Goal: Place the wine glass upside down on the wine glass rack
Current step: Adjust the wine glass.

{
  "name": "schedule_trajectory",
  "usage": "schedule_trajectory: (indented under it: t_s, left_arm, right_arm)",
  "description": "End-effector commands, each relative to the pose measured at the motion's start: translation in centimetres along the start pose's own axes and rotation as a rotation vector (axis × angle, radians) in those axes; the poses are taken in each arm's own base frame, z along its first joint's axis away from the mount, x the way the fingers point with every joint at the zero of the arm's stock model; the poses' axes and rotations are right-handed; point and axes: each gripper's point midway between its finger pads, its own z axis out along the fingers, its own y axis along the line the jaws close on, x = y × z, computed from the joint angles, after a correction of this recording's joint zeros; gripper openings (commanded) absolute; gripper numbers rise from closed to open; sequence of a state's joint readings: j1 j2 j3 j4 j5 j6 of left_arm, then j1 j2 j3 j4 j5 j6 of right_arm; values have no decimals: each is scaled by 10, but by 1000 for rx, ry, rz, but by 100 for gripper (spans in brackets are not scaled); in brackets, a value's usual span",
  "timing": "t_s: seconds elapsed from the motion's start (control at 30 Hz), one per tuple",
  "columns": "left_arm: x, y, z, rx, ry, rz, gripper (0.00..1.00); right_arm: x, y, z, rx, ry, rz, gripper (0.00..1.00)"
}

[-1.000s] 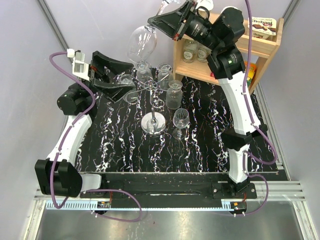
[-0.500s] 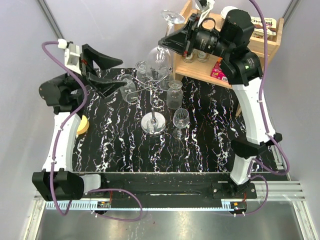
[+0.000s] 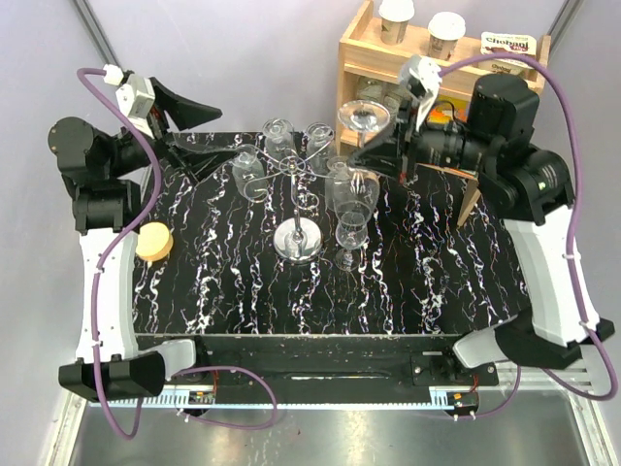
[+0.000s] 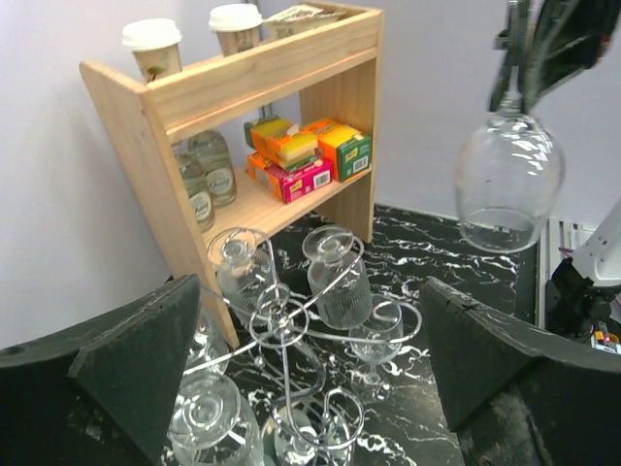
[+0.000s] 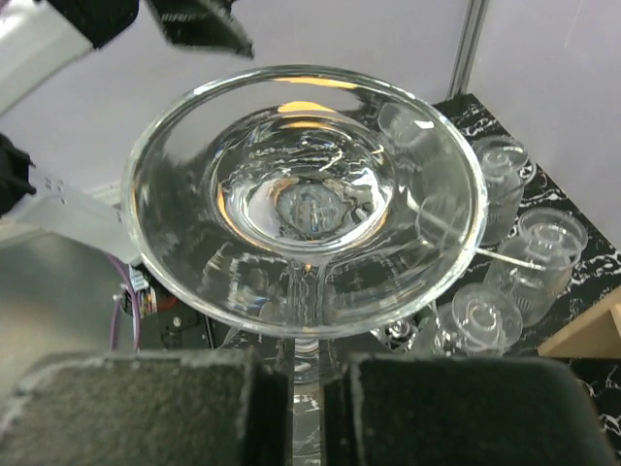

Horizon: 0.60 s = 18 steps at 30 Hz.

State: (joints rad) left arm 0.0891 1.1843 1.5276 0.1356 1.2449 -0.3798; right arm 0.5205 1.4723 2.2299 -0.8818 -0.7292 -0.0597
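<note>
The clear wine glass (image 3: pixel 351 194) hangs upside down, its foot (image 5: pixel 306 199) uppermost. My right gripper (image 3: pixel 367 153) is shut on its stem (image 5: pixel 307 388). The bowl (image 4: pixel 507 184) hangs mouth down just right of the wine glass rack (image 3: pixel 296 199), a silver wire stand with a round base (image 3: pixel 298 245) and curled arms (image 4: pixel 291 325). Several other glasses hang on those arms. My left gripper (image 3: pixel 209 136) stands wide open at the far left of the table, left of the rack, with nothing between its fingers (image 4: pixel 131 354).
A small stemmed glass (image 3: pixel 350 233) stands upright right of the rack's base, under the held glass. A wooden shelf unit (image 3: pixel 441 73) with cups, jars and boxes stands at the back right. A yellow round object (image 3: pixel 153 241) lies at the table's left edge.
My right arm has swung the inverted glass down and to the right, from high behind the rack to just right of it. The left arm has drawn back to the left, uncovering the yellow object.
</note>
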Motion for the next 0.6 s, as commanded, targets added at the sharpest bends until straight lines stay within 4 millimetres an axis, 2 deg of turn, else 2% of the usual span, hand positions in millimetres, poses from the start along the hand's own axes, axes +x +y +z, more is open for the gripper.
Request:
schedule_trajectory:
  t_s: [0.0,0.17,0.37,0.57]
  left_arm:
    - [-2,1,-7,-76,16,48,99]
    - [4,-1,-10,-98,30,50,99]
    - [11,-3,-15,-130,34,46,99]
    - [10,-9,-18,-149,35,70,99]
  right_arm:
    - [12,16,-19,-24,-2,-126,0]
    - [51,18,-24,-30,39,-147,0]
    - [81,4,-10,-15,11,-167,0]
    - [111,-13,5,1,20,-176,0]
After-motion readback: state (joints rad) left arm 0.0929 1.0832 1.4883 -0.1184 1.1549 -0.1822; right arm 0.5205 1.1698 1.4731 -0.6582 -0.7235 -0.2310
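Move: The empty front ring of the rack, the likely place for the upside-down wine glass in the right hand, lies about 4 cm ahead of that hand, 9 cm to its left and some 21 cm below. From the same hand the rack's hub is roughly 10 cm ahead and 10 cm left, the ribbed glass on the right arm 10 cm ahead and 3 cm left, and the standing wine glass 5 cm ahead, level sideways, far below. From the left hand the front ring is about 1 cm ahead, 12 cm right, 21 cm down. Keeping its closed pinch on the stem of the upside-down wine glass, the right hand sinks about 15 cm towards the height of the rack's rings, first drawing back some 3 cm and slightly right, then easing forward again by about 2 cm, while the wrist tips the leftward-pointing fingertips down by around 10 degrees. The empty left hand stays wide open off the rack's left side, settling only about 2 cm and swinging a few degrees counter-clockwise. ##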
